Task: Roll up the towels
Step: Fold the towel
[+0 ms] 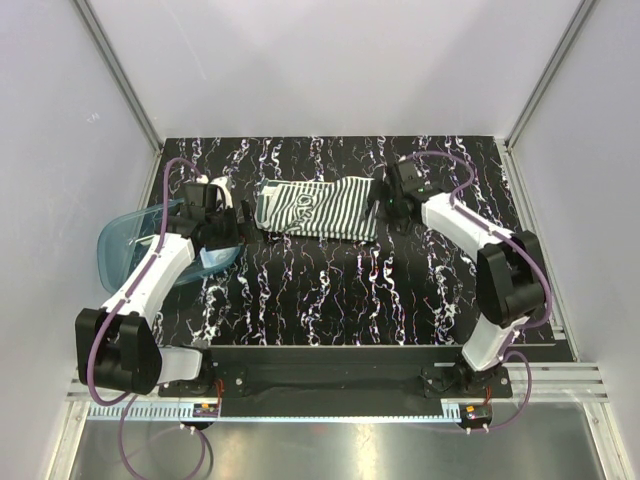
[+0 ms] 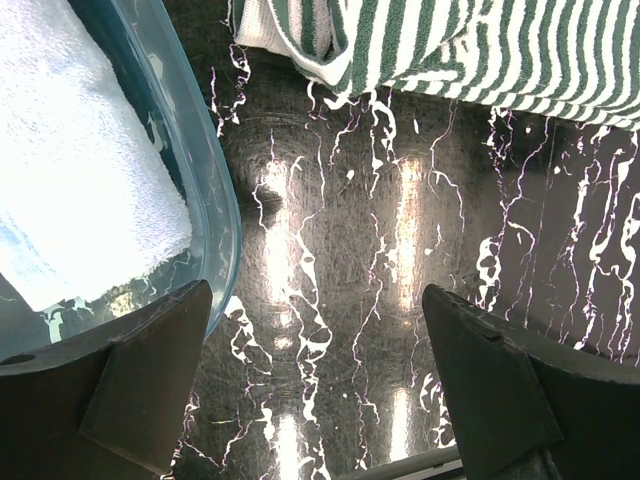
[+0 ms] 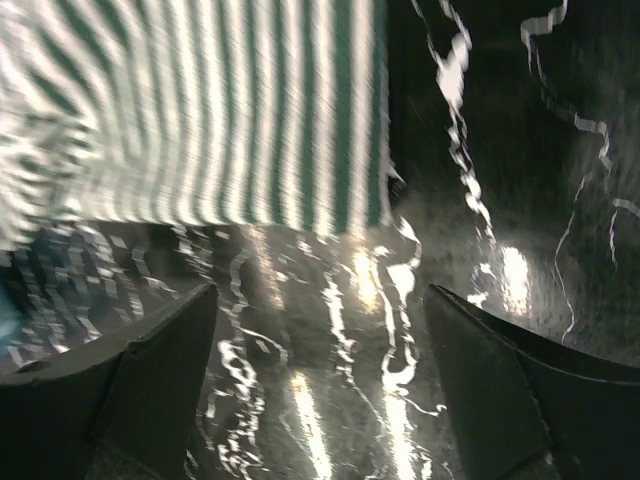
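The striped towel [image 1: 318, 208] lies spread on the black marbled table [image 1: 330, 290], its white patterned patch towards the left. It fills the top of the left wrist view [image 2: 480, 50] and shows blurred in the right wrist view [image 3: 200, 110]. A pale towel [image 2: 80, 170] rests inside the translucent blue tub [image 2: 215, 200]. My left gripper [image 1: 228, 218] hovers open between the tub and the striped towel's left end, with only table between its fingers [image 2: 320, 370]. My right gripper [image 1: 383, 205] is open just off the towel's right edge and holds nothing [image 3: 320, 370].
The blue tub [image 1: 115, 245] sits at the table's left edge, partly under the left arm. White walls with metal frame rails close in the table on three sides. Bare marbled table stretches from the towel to the arm bases.
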Controlling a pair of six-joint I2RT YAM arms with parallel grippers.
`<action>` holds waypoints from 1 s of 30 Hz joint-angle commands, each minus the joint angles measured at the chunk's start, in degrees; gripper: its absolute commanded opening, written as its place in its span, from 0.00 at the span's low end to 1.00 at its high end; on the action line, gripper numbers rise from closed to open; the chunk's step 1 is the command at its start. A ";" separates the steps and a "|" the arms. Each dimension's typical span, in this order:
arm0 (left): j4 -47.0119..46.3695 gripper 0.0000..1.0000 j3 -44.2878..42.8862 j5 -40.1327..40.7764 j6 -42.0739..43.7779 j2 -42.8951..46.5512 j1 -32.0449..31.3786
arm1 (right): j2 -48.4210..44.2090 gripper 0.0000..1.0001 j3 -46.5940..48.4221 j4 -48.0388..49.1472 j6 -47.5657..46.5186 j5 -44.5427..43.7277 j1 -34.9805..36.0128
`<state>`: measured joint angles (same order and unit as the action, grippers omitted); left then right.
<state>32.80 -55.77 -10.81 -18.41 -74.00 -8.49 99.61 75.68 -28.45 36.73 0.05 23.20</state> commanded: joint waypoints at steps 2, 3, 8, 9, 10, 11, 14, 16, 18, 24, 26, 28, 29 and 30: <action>-2.65 0.93 -0.22 1.23 0.84 -0.80 -0.38 | 2.94 0.88 -2.91 1.99 0.27 2.14 -0.70; -2.74 0.93 -0.22 1.32 0.92 -0.80 -0.56 | 3.83 0.87 -2.73 2.17 0.27 2.40 -0.79; -2.65 0.93 0.22 2.28 1.19 -0.62 -1.26 | 9.10 0.81 -1.33 4.88 0.53 4.42 -0.96; -2.65 0.93 0.13 2.37 1.19 -0.54 -1.26 | 9.54 0.81 -1.24 5.15 0.71 4.25 -0.96; -2.65 0.93 0.22 2.54 1.27 -0.53 -1.35 | 10.16 0.80 -1.15 5.59 0.71 4.17 -1.05; -2.65 0.93 0.22 2.55 1.28 -0.62 -1.35 | 10.51 0.80 -1.15 6.03 0.88 4.25 -1.05; -2.56 0.93 0.13 2.63 1.28 -0.97 -1.44 | 11.83 0.77 -0.89 7.26 1.15 4.60 -1.14; -2.56 0.92 -0.04 2.55 1.27 -1.15 -1.53 | 12.53 0.72 -0.88 8.23 1.24 5.13 -1.32; -2.56 0.93 -0.13 2.46 1.28 -1.32 -1.53 | 12.80 0.69 -1.58 9.19 1.50 5.57 -1.58; -2.65 0.92 -0.31 2.28 1.28 -1.59 -1.62 | 13.24 0.38 -3.34 10.60 1.24 6.27 -2.28; -2.65 0.92 -0.22 2.37 1.28 -1.68 -1.62 | 12.71 0.26 -3.96 10.69 0.71 6.27 -2.63; -2.65 0.93 -0.31 2.37 1.36 -1.85 -1.62 | 11.58 0.19 -5.01 10.26 0.27 6.19 -2.98; -2.65 0.92 -0.31 2.54 1.36 -1.94 -1.70 | 10.96 0.15 -5.54 9.91 -0.08 6.19 -2.90; -2.56 0.92 -0.39 2.55 1.36 -2.03 -1.70 | 10.34 0.08 -6.50 9.47 -0.60 5.92 -3.07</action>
<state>32.77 -55.66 -9.17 -17.93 -75.55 -9.85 112.31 71.40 -18.24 37.63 6.83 20.84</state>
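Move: The striped towel's near right corner lies almost straight below the right hand, about 10 cm down and no more than 1 cm ahead or left. The folded towel's middle is some 7 cm ahead and 11 cm left of that hand; the white towel in the blue bin is roughly 31 cm left and 4 cm back. From the left hand, the corner lies about 6 cm ahead, 26 cm right and 12 cm below. The right hand drops about 10 cm onto the striped towel's near right corner, tipping steeper, and pinches it. ##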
